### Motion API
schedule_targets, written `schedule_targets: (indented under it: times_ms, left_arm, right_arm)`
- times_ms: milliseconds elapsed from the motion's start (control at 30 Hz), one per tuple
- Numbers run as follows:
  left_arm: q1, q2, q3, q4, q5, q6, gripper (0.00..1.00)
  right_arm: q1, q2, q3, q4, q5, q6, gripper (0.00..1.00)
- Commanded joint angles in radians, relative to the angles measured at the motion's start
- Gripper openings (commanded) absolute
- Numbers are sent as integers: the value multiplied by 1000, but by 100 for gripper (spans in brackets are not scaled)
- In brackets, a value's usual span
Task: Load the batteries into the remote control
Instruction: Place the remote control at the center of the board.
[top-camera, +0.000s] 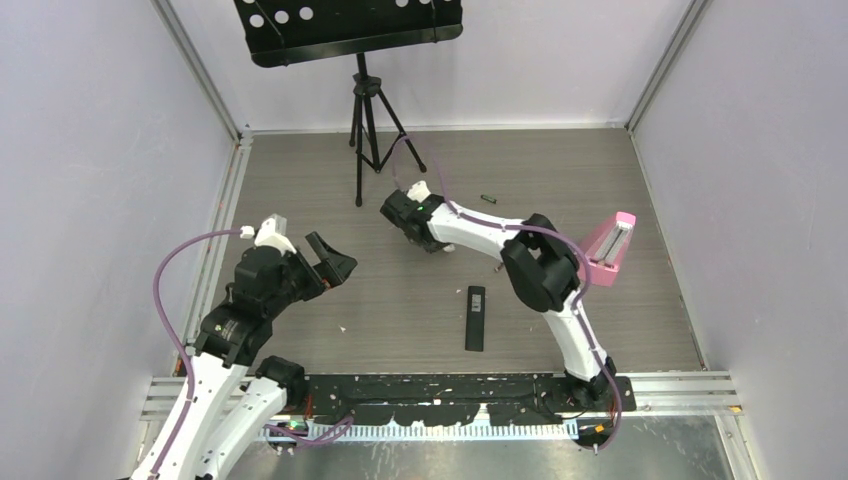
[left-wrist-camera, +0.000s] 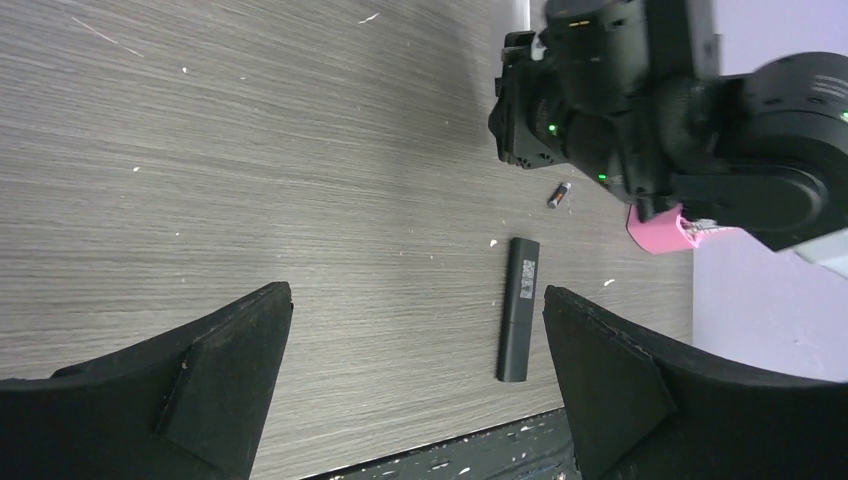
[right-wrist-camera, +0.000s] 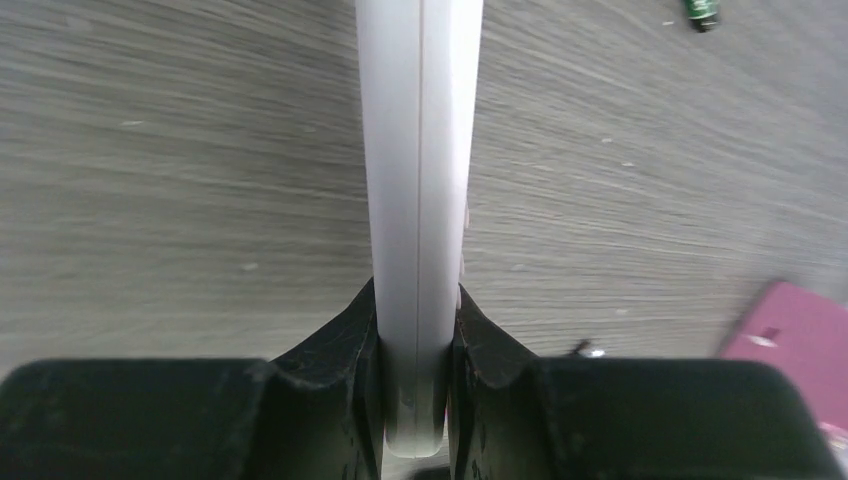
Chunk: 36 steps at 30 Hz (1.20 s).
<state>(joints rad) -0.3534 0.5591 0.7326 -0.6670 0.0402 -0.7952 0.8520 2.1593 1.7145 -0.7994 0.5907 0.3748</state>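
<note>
A white remote control (right-wrist-camera: 418, 200) is held edge-on in my right gripper (right-wrist-camera: 416, 300), whose jaws are shut on its near end. In the top view that gripper (top-camera: 405, 212) is at the centre back of the table, and the white remote is hidden under it. A black remote (top-camera: 475, 318) lies flat mid-table, also seen as the black remote (left-wrist-camera: 518, 310) in the left wrist view. Two small batteries lie to the right of the right gripper; one looks green. My left gripper (top-camera: 335, 258) hovers at the left, wide open and empty (left-wrist-camera: 416, 295).
A pink box (top-camera: 610, 248) stands at the right edge of the table. A black tripod (top-camera: 365, 130) carrying a perforated tray stands at the back. Walls and metal rails close in the table. A black strip (top-camera: 450, 395) runs along the near edge.
</note>
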Motion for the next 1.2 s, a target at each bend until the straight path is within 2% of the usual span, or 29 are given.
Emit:
schedule_targets:
  times_ms: [0,200,367,800,1033,1167]
  left_arm:
    - [-2,-4,27,-10,-6,23,100]
    - [-2,-3,15,-5,3,23,100]
    - [-2,8,14,3,15,22,100]
    - [-2,26,40,-21,11,28,100]
    - [-2,30,54,-39,11,55,100]
    - [-2,25,36,16,95,93,100]
  right_arm:
    - [12,55,123,-121,310,-97,0]
    - [12,158,180,-159,316,-125,2]
    - [12,160,176,-157,188,-117,24]
    - [11,68,101,-91,-57,-94,52]
    - [10,-136,-8,-35,-178,-35,64]
    - [10,-375,-222,4,-146,108,69]
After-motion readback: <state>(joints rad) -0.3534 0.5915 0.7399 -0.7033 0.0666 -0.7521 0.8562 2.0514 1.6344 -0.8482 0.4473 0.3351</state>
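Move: The right hand, some 4 cm above the board, still grips the remote control on edge by its near end. The spot for the remote's middle lies about 6 cm ahead and 1 cm right of this hand. A loose battery is some 5 cm back and 12 cm right, the green battery 11 cm ahead and 10 cm right, the black bar about 17 cm back and 7 cm right. From the idle left hand that spot is roughly 21 cm ahead, 22 cm right and 20 cm below. The right fingers let go of the remote control on the board: the hand first shifts about 3 cm right and 2 cm forward while rolling its left side down nearly 20 degrees, then eases down to some 2 cm below its start. The fingers open to about two thirds as the hand rolls level again, draws back some 5 cm off the remote's near end and begins to rise. ##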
